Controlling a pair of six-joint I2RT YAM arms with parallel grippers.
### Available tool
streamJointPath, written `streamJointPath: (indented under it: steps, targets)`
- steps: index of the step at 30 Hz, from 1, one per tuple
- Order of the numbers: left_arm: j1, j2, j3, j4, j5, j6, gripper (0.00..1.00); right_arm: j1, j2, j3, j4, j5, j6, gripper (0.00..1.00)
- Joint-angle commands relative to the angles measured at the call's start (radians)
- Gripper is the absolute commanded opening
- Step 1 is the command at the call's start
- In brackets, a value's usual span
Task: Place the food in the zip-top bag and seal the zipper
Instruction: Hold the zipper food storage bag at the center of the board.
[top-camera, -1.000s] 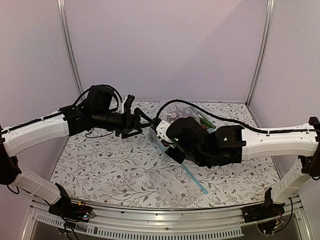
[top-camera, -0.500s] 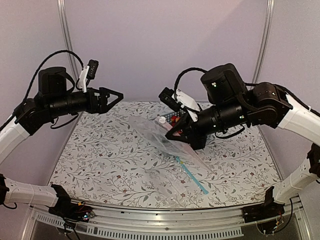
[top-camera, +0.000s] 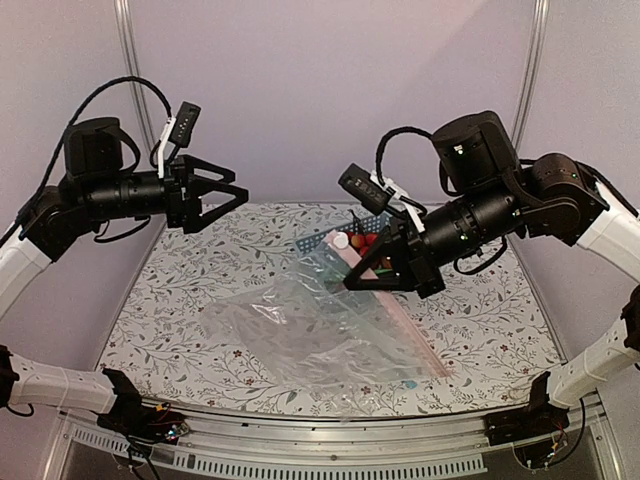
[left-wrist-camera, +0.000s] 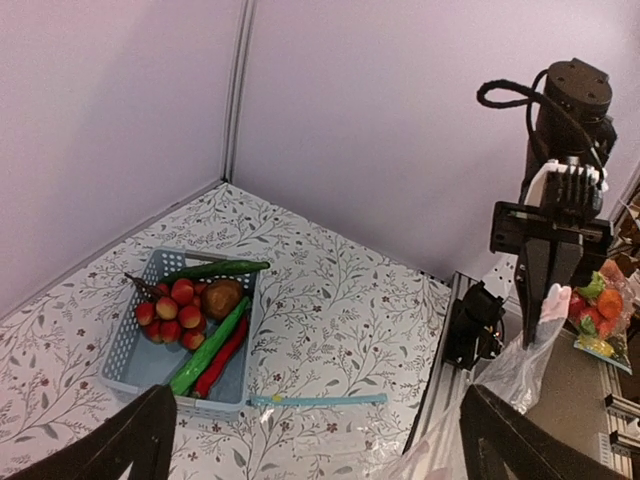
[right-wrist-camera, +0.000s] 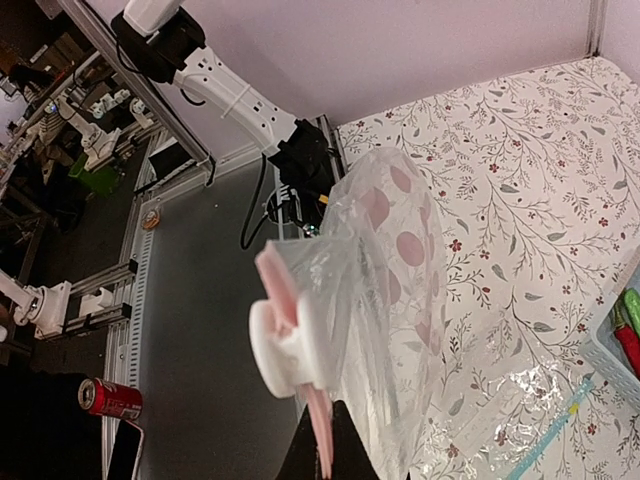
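Observation:
My right gripper (top-camera: 358, 278) is shut on the pale pink zipper (top-camera: 400, 320) of the zip-top bag (top-camera: 310, 335) and holds that end above the table. The clear bag (right-wrist-camera: 395, 300) hangs down from the pinched zipper (right-wrist-camera: 322, 435), with a white slider (right-wrist-camera: 285, 345) just past the fingertips. The food lies in a pale blue basket (left-wrist-camera: 130, 350): red-yellow fruits (left-wrist-camera: 165, 305), a brown lump (left-wrist-camera: 222, 297), two green vegetables (left-wrist-camera: 215, 268) and a red chili (left-wrist-camera: 228, 352). My left gripper (top-camera: 238, 190) hangs open and empty, high at the left.
A second clear bag lies flat on the table, its teal-blue strip (left-wrist-camera: 320, 400) near the basket's front. The basket (top-camera: 325, 242) stands at the back middle, just behind my right gripper. Purple walls close the back and sides. A metal rail (top-camera: 330, 440) runs along the near edge.
Both arms have risen from low over the table. The left gripper opened and pulled back to the left. The right gripper lifted the bag's pink strip.

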Motion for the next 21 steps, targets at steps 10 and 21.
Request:
streamJointPath:
  steps: [10, 21]
  targets:
    - [-0.186, 0.165, -0.104, 0.108, 0.155, 0.028, 0.99, -0.067, 0.182, -0.105, 0.111, 0.101, 0.067, 0.0]
    - [-0.211, 0.18, -0.169, 0.195, 0.207, 0.056, 0.98, -0.07, 0.155, -0.137, 0.205, 0.115, 0.106, 0.0]
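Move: The white slider end of the bag's zipper is some 18 cm to the right of the open left hand, 9 cm back and about level. The right hand pinches the zipper strip, with that end about 3 cm left of its fingertips and 4 cm above. From the right hand, the board's centre is roughly 18 cm ahead, 5 cm left and 32 cm below; the vegetable basket is 29 cm ahead, 4 cm right. Down and inward together: the left hand, fingers kept wide open, sinks about 10 cm while swinging as far to the right and somewhat back, turning some 20 degrees clockwise so that its gap comes up to the zipper's slider end. The right hand keeps its pinch and carries the bag down about 10 cm, forward and a little left to meet it. ##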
